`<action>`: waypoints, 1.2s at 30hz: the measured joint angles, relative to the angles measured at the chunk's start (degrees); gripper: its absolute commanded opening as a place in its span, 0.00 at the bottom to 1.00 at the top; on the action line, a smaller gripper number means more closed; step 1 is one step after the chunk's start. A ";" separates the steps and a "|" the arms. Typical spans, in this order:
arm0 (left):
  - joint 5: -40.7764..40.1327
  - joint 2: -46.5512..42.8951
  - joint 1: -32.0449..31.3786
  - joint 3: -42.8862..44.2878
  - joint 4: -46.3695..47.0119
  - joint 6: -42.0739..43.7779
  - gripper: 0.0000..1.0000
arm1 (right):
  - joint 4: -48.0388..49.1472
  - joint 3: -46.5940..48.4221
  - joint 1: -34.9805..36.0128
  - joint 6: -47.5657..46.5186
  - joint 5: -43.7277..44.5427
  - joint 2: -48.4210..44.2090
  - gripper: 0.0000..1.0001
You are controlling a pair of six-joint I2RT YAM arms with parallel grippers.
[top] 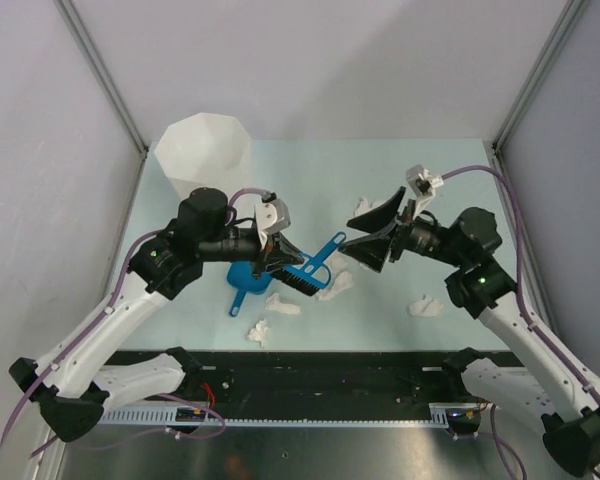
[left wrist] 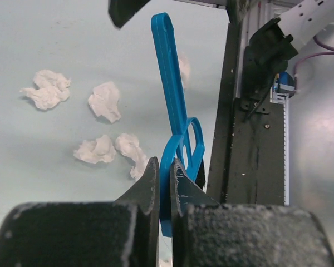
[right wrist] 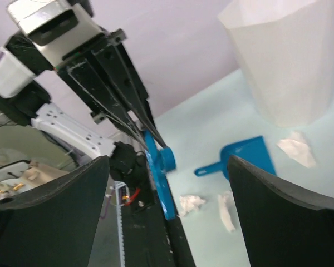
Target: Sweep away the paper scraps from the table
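Observation:
My left gripper (top: 278, 255) (left wrist: 164, 164) is shut on the head of a blue brush (top: 317, 264) (left wrist: 172, 105) (right wrist: 157, 178), held above the table (top: 310, 170). Its dark bristles point toward the near edge. A blue dustpan (top: 246, 281) (right wrist: 247, 156) lies on the table under the left wrist. My right gripper (top: 352, 232) (right wrist: 168, 164) faces the brush from the right, open, with nothing between its fingers. White paper scraps lie by the brush (top: 335, 285), near the front (top: 283, 303) (top: 260, 330), at the right (top: 423, 305) and behind (top: 365, 200). More scraps (left wrist: 104, 101) (right wrist: 192, 201) show in both wrist views.
A tall white faceted bin (top: 202, 150) (right wrist: 289, 55) stands at the back left corner. Grey walls close in the table on three sides. A black rail (top: 320, 375) (left wrist: 250, 150) runs along the near edge, with both arm bases near its ends.

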 measured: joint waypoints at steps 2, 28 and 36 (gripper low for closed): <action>1.14 0.02 0.00 0.20 0.11 -1.01 0.00 | 4.24 -0.28 3.02 2.21 0.92 2.01 0.78; 4.98 -0.02 0.72 0.52 1.16 -5.09 0.00 | 10.36 -0.72 9.66 3.02 2.67 6.36 0.00; -5.86 0.17 1.62 0.52 1.62 -6.91 0.93 | 3.72 -0.74 11.04 0.33 12.87 3.63 0.00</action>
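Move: The right hand, open and empty, has the free end of the brush handle about 5 cm to its left, roughly 1 cm ahead and 1 cm lower. From the left hand, which already grips the brush by its hoop, that handle end is some 6 cm to the right, 2 cm ahead and 3 cm higher. Far below on the table, about 36 cm under the right hand, one paper scrap lies 4 cm left and 1 cm back of it, another 4 cm left and 4 cm ahead. The right fingers close on the free end of the brush handle and take over the grip, after that hand has gone about 5 cm left and slightly back to get around it. The left hand eases back some 1.5 cm and waits, still holding; once the right has shut, the left fingers open wide and come free of the brush, that hand starting forward about 3.5 cm while the right edges forward and right with the brush. ##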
